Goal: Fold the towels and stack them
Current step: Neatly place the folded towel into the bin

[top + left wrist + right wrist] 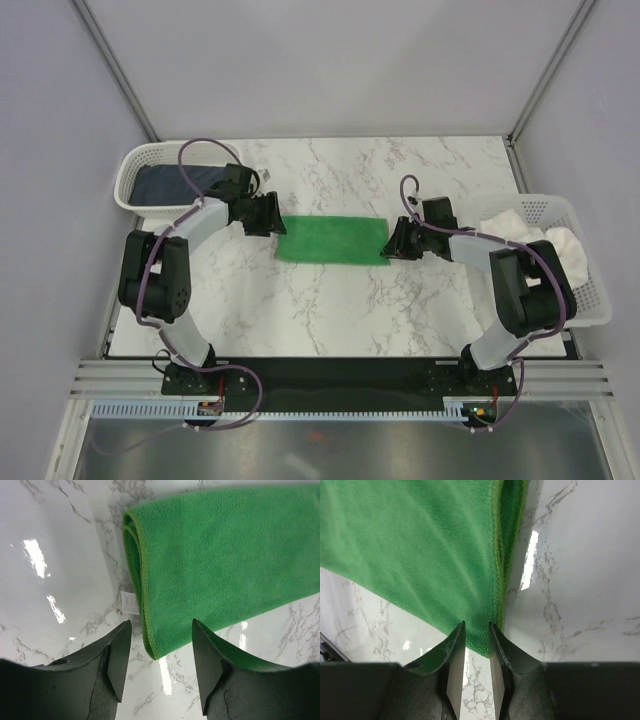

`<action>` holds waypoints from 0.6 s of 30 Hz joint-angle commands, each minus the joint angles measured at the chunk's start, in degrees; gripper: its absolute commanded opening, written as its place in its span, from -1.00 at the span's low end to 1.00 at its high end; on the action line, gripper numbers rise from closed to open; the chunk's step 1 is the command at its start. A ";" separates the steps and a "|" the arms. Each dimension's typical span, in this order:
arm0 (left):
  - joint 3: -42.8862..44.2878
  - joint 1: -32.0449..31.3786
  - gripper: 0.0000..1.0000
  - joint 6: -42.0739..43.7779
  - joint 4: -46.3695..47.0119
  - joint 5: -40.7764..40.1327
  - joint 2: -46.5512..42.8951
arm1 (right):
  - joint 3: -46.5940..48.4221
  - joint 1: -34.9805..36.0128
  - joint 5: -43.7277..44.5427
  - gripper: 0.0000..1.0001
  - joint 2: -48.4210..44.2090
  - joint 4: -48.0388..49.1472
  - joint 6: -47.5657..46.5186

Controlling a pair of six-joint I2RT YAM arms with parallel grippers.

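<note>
The green towel (332,239) lies folded into a long strip on the middle of the marble table (330,320). My left gripper (272,215) is at its left end. In the left wrist view it stands open (161,630), with the towel's (225,555) near corner lying loose between the fingertips and touching neither. My right gripper (392,243) is at the strip's right end. There its narrow jaws (477,624) are opening at the near corner of the towel (420,555). The navy towel (165,182) lies in the left basket. The white fluffy towel (520,225) sits in the right basket.
A white mesh basket (135,165) stands at the back left of the table, and a larger one (590,290) along the right edge. A small white label (130,603) sticks out from the green towel's left end. Grey walls enclose the table.
</note>
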 commanded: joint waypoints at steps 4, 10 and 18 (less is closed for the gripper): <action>6.05 2.97 0.18 1.05 0.40 7.18 8.54 | 4.11 0.28 1.82 -0.25 -11.79 -4.29 -0.82; 3.24 2.36 0.20 -1.23 4.96 8.69 11.80 | 8.94 0.19 3.58 0.23 -18.65 -7.81 -1.26; 2.71 0.51 0.16 -3.78 6.73 8.70 14.53 | 10.97 0.19 4.64 0.37 -21.92 -8.78 -0.82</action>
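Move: The left hand hovers some 6 cm above the left short edge of the folded green towel: the edge's midpoint is roughly 1 cm to its right and 2 cm ahead, the towel's middle about 11 cm right and 2 cm ahead. The bin with the navy towel stands some 17 cm left and 15 cm ahead. From the right hand, low over the near right corner (about 1 cm left, 3 cm back), the green towel's middle lies about 9 cm left, 2 cm ahead and 2 cm down. Bring the left gripper forward a little and down about 4 cm over the green towel's left edge, then ease it right some 2 cm, fingers kept open and ending astride that edge. Meanwhile lift the right gripper clear of the near right corner, about 16 cm up and slightly forward, tipping its fingers up and forward by some 20 degrees and opening them wider. ##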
